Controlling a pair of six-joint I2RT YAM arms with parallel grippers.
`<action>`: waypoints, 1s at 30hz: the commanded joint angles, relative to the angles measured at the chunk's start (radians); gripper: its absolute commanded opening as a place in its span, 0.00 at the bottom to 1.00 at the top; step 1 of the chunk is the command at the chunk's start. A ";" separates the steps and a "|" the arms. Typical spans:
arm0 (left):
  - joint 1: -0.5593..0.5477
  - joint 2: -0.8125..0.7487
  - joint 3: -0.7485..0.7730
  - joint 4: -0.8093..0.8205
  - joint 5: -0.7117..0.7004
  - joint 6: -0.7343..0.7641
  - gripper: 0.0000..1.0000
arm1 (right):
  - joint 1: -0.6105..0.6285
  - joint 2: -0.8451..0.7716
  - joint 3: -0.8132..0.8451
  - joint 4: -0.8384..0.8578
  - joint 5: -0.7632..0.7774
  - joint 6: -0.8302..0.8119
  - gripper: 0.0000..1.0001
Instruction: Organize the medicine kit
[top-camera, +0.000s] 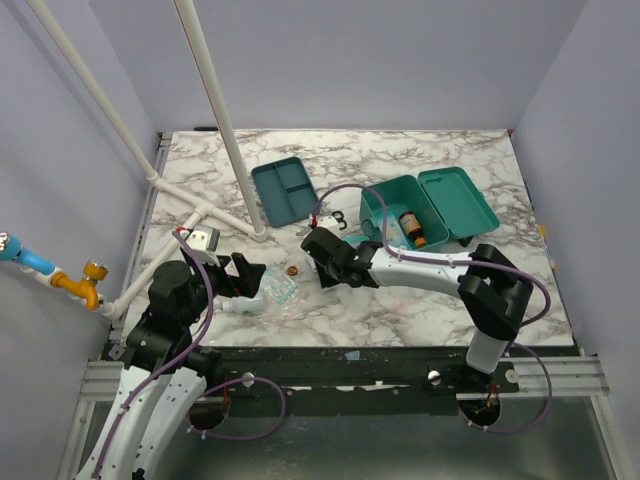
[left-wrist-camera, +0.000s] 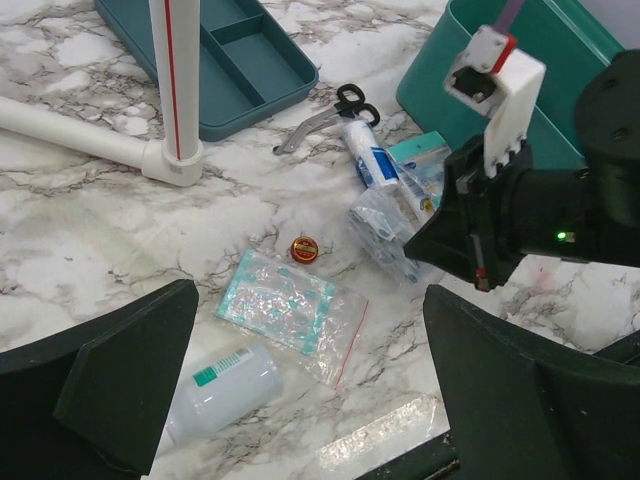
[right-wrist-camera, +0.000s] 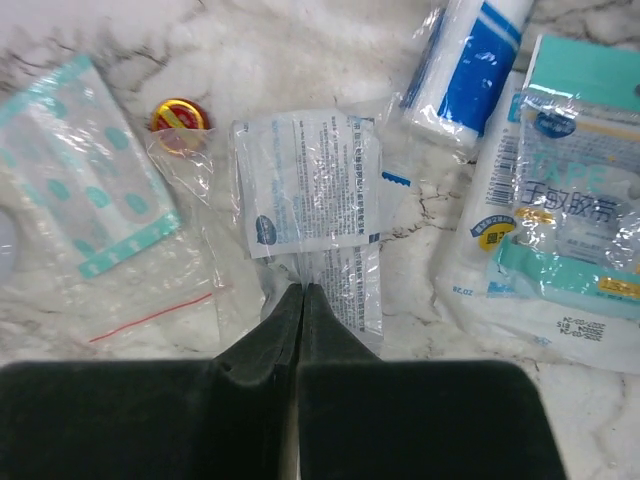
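Note:
The medicine kit (top-camera: 375, 212) is a deep teal box at the back right with its lid open and a brown bottle (top-camera: 412, 228) inside. My right gripper (right-wrist-camera: 301, 290) is shut, pinching the near edge of a clear printed packet (right-wrist-camera: 310, 180) that lies on the marble. In the top view the right gripper (top-camera: 320, 262) sits just left of the kit. My left gripper (left-wrist-camera: 310, 400) hangs open above a white bottle (left-wrist-camera: 220, 385) lying on its side and a zip bag (left-wrist-camera: 285, 305) with teal dots, touching neither.
A small red and yellow tin (right-wrist-camera: 178, 118) lies beside the packet. A white and blue roll (right-wrist-camera: 465, 65) and a tape pack (right-wrist-camera: 575, 215) lie to its right. Scissors (left-wrist-camera: 325, 115), a shallow divided teal tray (top-camera: 285, 190) and a white pipe frame (top-camera: 225, 140) stand behind.

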 joint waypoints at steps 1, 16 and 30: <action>-0.005 0.006 0.007 -0.007 -0.003 0.010 0.99 | 0.003 -0.120 0.003 -0.043 -0.020 -0.018 0.01; -0.005 0.006 0.007 -0.009 -0.010 0.010 0.99 | 0.002 -0.382 0.164 -0.227 0.175 -0.155 0.01; -0.005 -0.003 0.008 -0.012 -0.014 0.010 0.99 | -0.235 -0.411 0.269 -0.273 0.201 -0.351 0.01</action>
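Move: The clear bag of sachets is already pinched in the right fingers, low over the table; the green box it is bound for is centred roughly 13 cm ahead and 18 cm to the right. The white-blue roll lies about 9 cm ahead and 1 cm right, the tape packet 6 cm ahead and 8 cm right, the red cap 3 cm ahead and 7 cm left. From the idle left hand the box is some 18 cm ahead, 33 cm right, 15 cm below. The bag of sachets, kept pinched in the shut right fingers, is carried first nearly straight up about 20 cm from the table, then at height swings to the right and forward, speeding up, over the tape packet's side towards the space above the green box. Meanwhile the wrist tilts some 25 degrees so the fingers point less steeply down. ##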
